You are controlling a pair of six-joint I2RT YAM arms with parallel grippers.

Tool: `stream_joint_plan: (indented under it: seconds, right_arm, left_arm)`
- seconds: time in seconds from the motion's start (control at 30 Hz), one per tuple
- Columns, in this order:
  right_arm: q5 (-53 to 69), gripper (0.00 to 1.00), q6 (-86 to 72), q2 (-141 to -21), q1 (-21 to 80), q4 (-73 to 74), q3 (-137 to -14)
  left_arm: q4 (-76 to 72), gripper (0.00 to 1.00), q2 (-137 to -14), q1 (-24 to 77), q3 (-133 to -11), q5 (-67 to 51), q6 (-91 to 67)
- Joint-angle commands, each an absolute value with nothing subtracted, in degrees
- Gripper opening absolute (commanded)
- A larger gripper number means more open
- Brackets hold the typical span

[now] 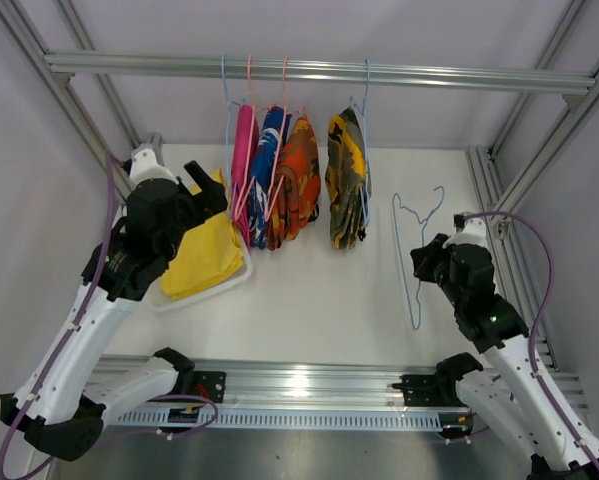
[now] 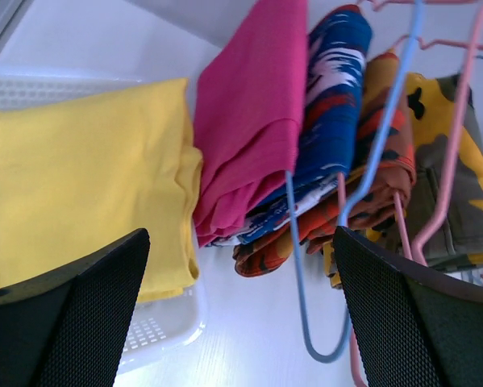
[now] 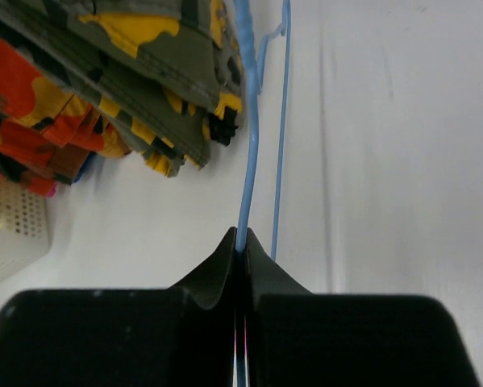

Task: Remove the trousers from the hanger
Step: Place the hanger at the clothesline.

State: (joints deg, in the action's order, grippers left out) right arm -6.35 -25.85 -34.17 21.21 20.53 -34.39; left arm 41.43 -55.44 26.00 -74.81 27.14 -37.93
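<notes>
Four pairs of trousers hang on hangers from the rail [image 1: 319, 72]: magenta [image 1: 244, 155], blue-and-white [image 1: 270, 165], orange camouflage [image 1: 297, 180] and yellow-and-dark camouflage [image 1: 346, 180]. The plain yellow trousers [image 1: 205, 255] lie in a white basket [image 1: 241, 275]. My left gripper [image 1: 211, 192] is open just left of the magenta pair, above the basket, with nothing between its fingers [image 2: 72, 322]. The left wrist view shows the magenta trousers [image 2: 249, 113] and a blue hanger loop [image 2: 306, 310] ahead. My right gripper [image 1: 426, 262] is shut on an empty blue hanger [image 1: 415, 250], whose wire [image 3: 247, 161] runs out of the jaws.
Aluminium frame posts [image 1: 524, 165] stand at both sides of the white table. The basket rim [image 3: 7, 242] shows at the left of the right wrist view. The yellow-and-dark camouflage pair [image 3: 144, 64] hangs just left of the held hanger.
</notes>
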Motion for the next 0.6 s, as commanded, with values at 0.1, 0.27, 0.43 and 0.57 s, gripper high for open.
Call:
stream_joint_plan:
  seconds: [0.1, 0.27, 0.43, 0.57]
  right_arm:
    - [-16.78, 0.00, -19.25, -39.28, 21.97, 28.82, -49.38]
    - [-18.63, 0.00, -16.09, -43.76, 21.89, 31.81, -58.43]
    - [-18.63, 0.00, -14.07, -49.91, 22.06, 34.19, -68.09]
    - [-17.84, 0.00, -13.18, -52.82, 22.41, 34.72, -73.90]
  left_arm:
    - [30.70, 0.99, -52.14, 29.71, -66.14, 29.27, -28.48]
    - [27.77, 0.99, -46.77, 29.71, -63.28, 29.44, -27.51]
    - [25.40, 1.00, -44.12, 29.27, -59.24, 29.35, -27.25]
    - [23.47, 0.99, -44.56, 26.38, -57.48, 27.78, -27.50]
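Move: The right hand holds the blue hanger. The clothesline's free stretch is some 22 cm ahead of it, neither left nor right, and about 30 cm higher. The green camouflage trousers hang about 13 cm ahead and 15 cm left of that hand, 8 cm above it, with the orange trousers about 10 cm farther left. From the empty left hand, that free stretch lies roughly 18 cm ahead, 45 cm right and 15 cm up. Still pinching the blue hanger between shut fingers, the right hand carries it steadily up about 14 cm towards the clothesline, drifting right early and moving forward about 4 cm as it climbs; the wrist rolls some 10 degrees, left side dropping. The open left hand slips slightly right, dips about 3.5 cm, then rises most of the way back while easing backward and tipping its fingers up. ##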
